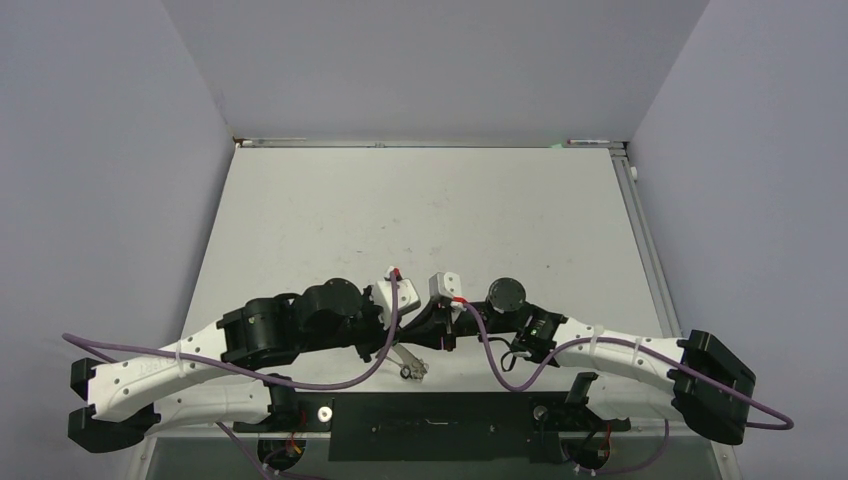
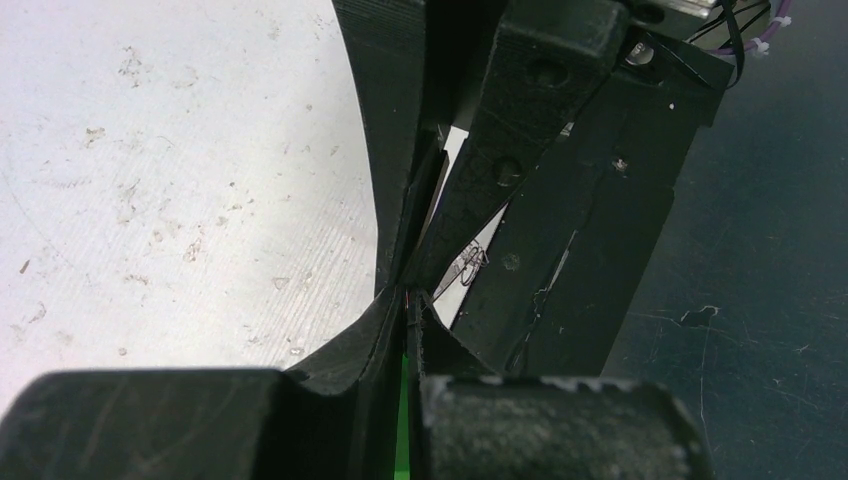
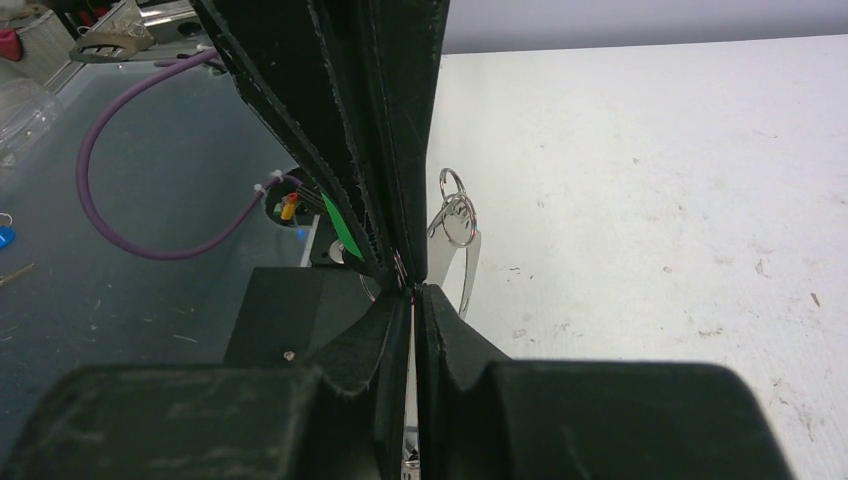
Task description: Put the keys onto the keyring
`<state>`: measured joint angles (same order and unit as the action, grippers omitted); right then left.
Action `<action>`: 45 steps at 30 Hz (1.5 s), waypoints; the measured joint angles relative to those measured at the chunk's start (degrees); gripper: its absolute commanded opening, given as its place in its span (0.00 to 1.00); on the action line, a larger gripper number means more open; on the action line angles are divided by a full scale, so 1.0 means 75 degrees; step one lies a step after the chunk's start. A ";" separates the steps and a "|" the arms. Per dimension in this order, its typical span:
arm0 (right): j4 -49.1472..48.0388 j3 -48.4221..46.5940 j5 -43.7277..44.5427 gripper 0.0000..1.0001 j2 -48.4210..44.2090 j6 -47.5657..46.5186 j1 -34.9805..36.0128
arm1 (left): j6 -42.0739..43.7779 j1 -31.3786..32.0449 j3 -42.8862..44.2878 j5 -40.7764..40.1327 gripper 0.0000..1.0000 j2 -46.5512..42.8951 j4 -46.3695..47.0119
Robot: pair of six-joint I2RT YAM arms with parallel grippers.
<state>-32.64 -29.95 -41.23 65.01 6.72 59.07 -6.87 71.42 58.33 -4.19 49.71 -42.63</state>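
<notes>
My left gripper and right gripper meet tip to tip near the table's front edge. In the left wrist view my left gripper is shut on the green-headed key, which shows as a green sliver between the fingers. The green head also shows in the right wrist view. My right gripper is shut, with a thin wire of the keyring at its tips. A silver key on a small ring hangs just behind. Silver keys show below the grippers.
A black base plate lies along the near edge below the grippers. Purple cables loop around both arms. The white table stretches away to grey walls, with a metal rail on its right side.
</notes>
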 measured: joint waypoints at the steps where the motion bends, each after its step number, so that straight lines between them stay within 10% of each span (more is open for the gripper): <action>1: -0.0029 0.0015 0.0000 0.05 0.0000 0.0020 0.0000 | 0.0003 0.0000 0.0000 -0.0003 0.04 0.0003 0.0000; 9: -0.0245 0.0172 -0.0017 0.05 -0.0175 0.0245 0.0020 | 0.0216 0.0000 0.0003 0.0023 0.12 -0.0041 0.0102; 31: -0.1131 0.0606 -0.0073 0.05 -0.0242 0.0799 0.0230 | -0.0245 -0.0790 0.1078 -0.0391 0.83 0.0370 0.0169; 45: -0.3305 0.1346 0.0565 0.05 -0.0393 0.2066 -0.0181 | -0.0434 -0.0790 -0.0358 -0.0909 0.74 -0.2174 0.0868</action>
<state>-57.43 -19.86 -36.99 62.06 22.22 57.71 -10.13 65.49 55.64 -11.00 33.41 -36.12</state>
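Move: The two hands meet tip to tip in the air. The green tag of the keyring is still between the left fingers, about 1 cm back, 1 cm left and 1 cm above that hand's point; from the right hand it is some 3 cm left, 1 cm back and 1 cm above. On the table roughly 20 cm below the right hand, a key bunch lies level with it and 2 cm right, and the curved metal plate about 5 cm ahead, sideways level. The left fingers let go of the green tag, opening wide as the hand goes about 4 cm forward, then rises some 7 cm and swings left, its tips tilting up and turning counter-clockwise. The right fingers keep their pinch on the ring while that hand eases 2 cm back, then comes forward again, rising about 3 cm and drawing slightly right with its tips tilting up. ##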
